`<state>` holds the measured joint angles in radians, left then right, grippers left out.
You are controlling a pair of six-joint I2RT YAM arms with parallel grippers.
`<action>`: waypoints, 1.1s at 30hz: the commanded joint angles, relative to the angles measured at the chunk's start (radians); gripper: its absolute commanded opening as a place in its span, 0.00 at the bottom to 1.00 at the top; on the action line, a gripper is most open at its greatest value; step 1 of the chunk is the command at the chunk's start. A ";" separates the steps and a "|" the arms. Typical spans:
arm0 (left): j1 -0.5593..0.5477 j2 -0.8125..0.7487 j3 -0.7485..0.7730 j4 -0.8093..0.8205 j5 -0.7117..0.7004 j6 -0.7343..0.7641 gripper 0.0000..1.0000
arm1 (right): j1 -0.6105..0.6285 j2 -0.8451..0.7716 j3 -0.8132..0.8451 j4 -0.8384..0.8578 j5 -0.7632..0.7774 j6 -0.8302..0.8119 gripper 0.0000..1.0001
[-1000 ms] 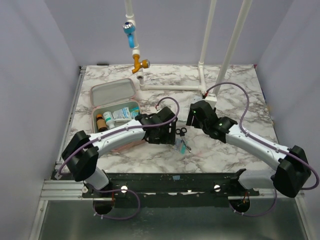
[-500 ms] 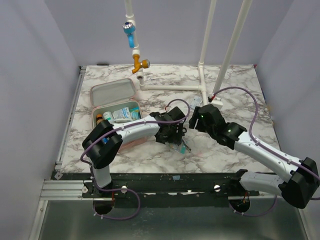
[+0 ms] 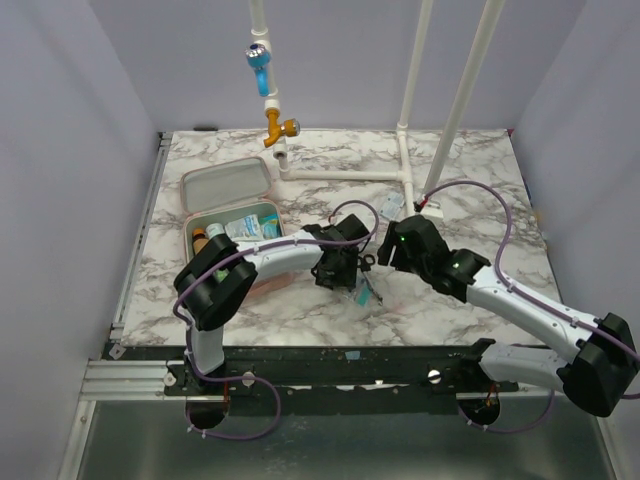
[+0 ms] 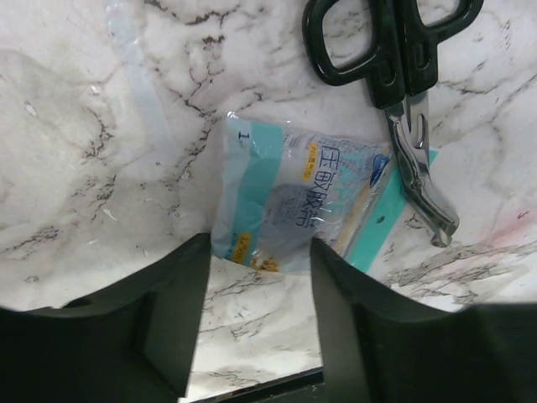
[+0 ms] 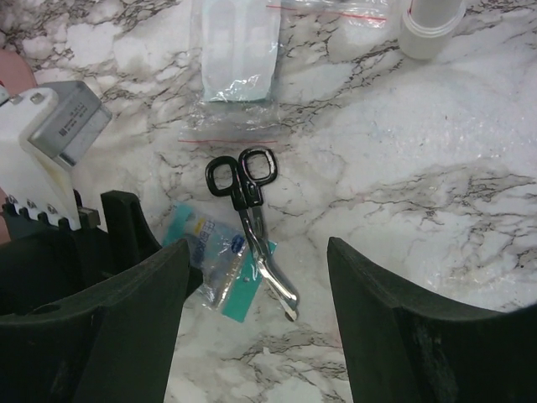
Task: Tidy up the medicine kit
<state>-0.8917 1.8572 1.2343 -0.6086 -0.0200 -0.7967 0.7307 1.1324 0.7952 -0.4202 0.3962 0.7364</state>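
The pink medicine kit (image 3: 227, 187) lies open at the back left, its lid flat and small bottles and boxes in its base. A blue packet (image 4: 294, 206) lies on the marble beside black-handled scissors (image 4: 403, 75), whose blades rest on the packet's teal corner. My left gripper (image 4: 258, 252) hovers low over the packet, open, its fingertips either side of the packet's near edge. My right gripper (image 5: 258, 252) hangs open above the scissors (image 5: 247, 210) and packet (image 5: 214, 260), holding nothing. From above, both grippers (image 3: 345, 268) (image 3: 400, 245) crowd the scissors (image 3: 362, 265).
A clear zip bag with white contents (image 5: 235, 50) lies just beyond the scissors. A white pipe frame (image 3: 400, 150) stands at the back, its foot (image 5: 432, 25) close to the bag. A blue and orange fitting (image 3: 265, 70) hangs above the kit.
My left arm has come down lower over the packet, and its jaws have narrowed. My right arm has stayed near the scissors.
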 commanded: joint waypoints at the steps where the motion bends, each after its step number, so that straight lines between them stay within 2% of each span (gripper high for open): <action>1: 0.023 0.005 -0.036 0.037 -0.006 0.011 0.45 | -0.005 0.005 -0.026 0.017 -0.027 0.020 0.70; 8: 0.034 -0.006 -0.067 0.052 -0.005 0.018 0.13 | -0.005 0.031 -0.028 0.034 -0.038 0.026 0.70; 12: 0.038 -0.020 -0.092 0.060 -0.008 0.018 0.00 | -0.006 0.050 -0.028 0.042 -0.045 0.032 0.70; 17: 0.039 -0.068 -0.127 0.057 -0.030 0.017 0.00 | -0.005 0.064 -0.028 0.054 -0.053 0.038 0.70; 23: 0.039 -0.200 -0.157 0.017 -0.071 0.010 0.00 | -0.007 0.102 -0.024 0.091 -0.021 0.042 0.70; 33: 0.039 -0.439 -0.135 -0.098 -0.103 0.027 0.00 | -0.016 0.314 0.087 0.163 0.043 0.061 0.70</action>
<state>-0.8574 1.5105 1.0679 -0.6273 -0.0799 -0.7895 0.7258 1.3785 0.8131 -0.3214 0.3862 0.7788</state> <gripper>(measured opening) 0.021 0.699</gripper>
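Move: The left hand is down at the adhesive-tape packet, whose middle lies about 3 cm to its right, 2 cm ahead and barely below, near corner between the open fingers. The scissors overlap its far right edge, some 6 cm right of that hand and 5 ahead; the open kit is roughly 25 cm left and 11 ahead. From the right hand the scissors are about 3 cm left, 2 ahead and 11 below, with the gauze bag 12 cm beyond them. Closing fully, the left fingers pinch the packet's near-left edge during a nudge of about 1 cm forward, then draw it left towards the kit and some 2 cm back, out from the scissors, and finally lift by about 6 cm. The right hand, fingers staying open, sinks about 5 cm towards the scissors, easing slightly forward and left. ##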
